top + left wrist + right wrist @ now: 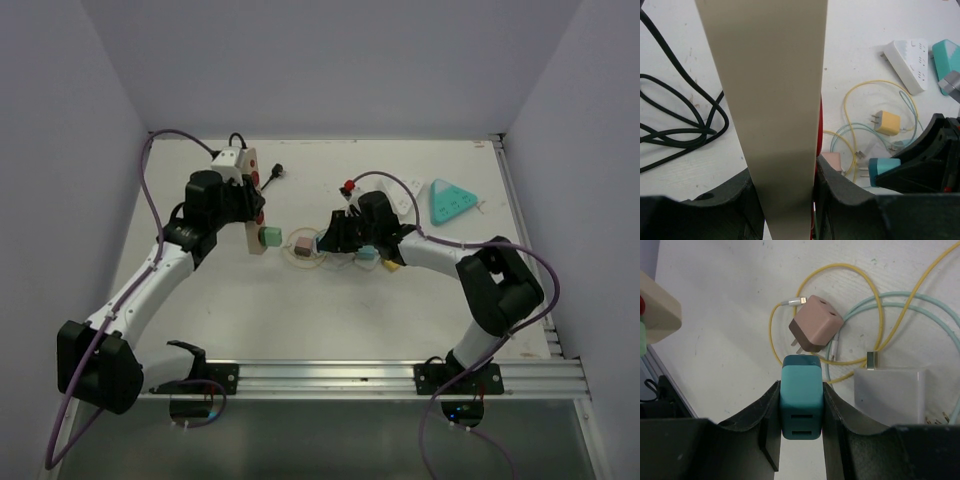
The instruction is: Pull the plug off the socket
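Note:
My left gripper (785, 200) is shut on the socket, a long beige power strip (770, 90) held well above the table; in the top view the strip (252, 232) is at the left middle of the table. A green plug (270, 237) sticks out of its right face. My right gripper (800, 385) is shut on a teal plug (801, 400), held just above the table and apart from the strip, whose end shows in the right wrist view (657, 310). In the top view this gripper (322, 241) is a short way right of the strip.
A pink plug (816, 324) lies just ahead of the teal one among yellow and mint cables (875, 315). Also on the table are a white adapter (890, 395), a yellow charger (886, 122), a white power strip (400, 205), a teal triangular object (452, 200) and a black cord (680, 125).

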Motion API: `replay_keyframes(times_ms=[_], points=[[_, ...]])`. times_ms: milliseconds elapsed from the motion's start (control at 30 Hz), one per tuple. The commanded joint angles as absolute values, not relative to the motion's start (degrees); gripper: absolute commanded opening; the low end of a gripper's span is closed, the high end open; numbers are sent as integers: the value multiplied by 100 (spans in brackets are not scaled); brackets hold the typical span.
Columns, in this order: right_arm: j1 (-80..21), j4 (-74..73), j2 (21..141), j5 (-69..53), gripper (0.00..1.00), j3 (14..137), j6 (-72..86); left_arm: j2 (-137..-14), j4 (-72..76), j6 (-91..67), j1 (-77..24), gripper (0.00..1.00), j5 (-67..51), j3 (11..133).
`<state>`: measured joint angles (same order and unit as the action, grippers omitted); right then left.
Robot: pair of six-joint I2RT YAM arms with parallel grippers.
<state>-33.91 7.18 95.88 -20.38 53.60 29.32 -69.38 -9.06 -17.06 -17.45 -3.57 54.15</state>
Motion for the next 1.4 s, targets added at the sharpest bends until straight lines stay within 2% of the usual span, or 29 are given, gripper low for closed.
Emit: replay_keyframes(times_ms=[0, 33, 100, 133, 200, 233, 467, 633, 900, 1367], points=[[-3243, 1546, 9799, -2154, 22, 5283, 3278, -6531, -185, -1380, -1767, 0, -720, 5274], [-3226, 1564, 9835, -2092, 29, 5265, 3296, -6487, -98, -1362, -1767, 0, -764, 5178], [-3182, 1538, 9923, -2039, 37, 5221, 3305, -6381, 202, -1310, -1767, 0, -756, 4966], [-3173, 1512, 9949, -1909, 45, 5212, 3279, -6381, 193, -1223, -1767, 0, -704, 4975], [-3155, 1459, 9949, -1794, 52, 5212, 3252, -6364, 97, -1187, -1775, 0, -607, 5010], [-3155, 1424, 9967, -1689, 59, 5229, 3226, -6355, 123, -1187, -1767, 0, -546, 4984], [-3155, 836, 9607, -1134, 82, 5432, 2971, -6328, 176, -1248, -1775, 0, -606, 4922], [-3287, 659, 9089, -1212, 88, 5476, 2760, -6337, 185, -1257, -1775, 0, -589, 4913], [-4042, 369, 8772, -1266, 96, 5940, 2619, -6337, 246, -1266, -1767, 0, -562, 4860], [-4790, 185, 9799, -1661, 96, 7408, 2593, -6276, 369, -1195, -1767, 0, -580, 4790]])
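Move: The right hand still pinches the teal plug; its set-down spot is on the table about 1 cm ahead, 2 cm right and 6 cm below. The pink adapter lies roughly 2 cm ahead, 4 cm left, and the white adapter 1 cm ahead, 4 cm right, both some 6 cm down. The green plug on the held power strip is about 2 cm back, 11 cm left and 8 cm up; from the left hand it is 5 cm back, 4 cm right and 5 cm below. The right hand dips a couple of centimetres down and forward beside the pink adapter, opens its fingers wide to let go of the teal plug, then swings up and left by some 12 to 14 cm each way and about 5 cm back, tipping its fingertips up some 15 degrees, so that the spread fingers point at the green plug without closing on it. The left hand keeps its grip on the power strip and early on eases back about 1.5 cm, offering the socket end. ##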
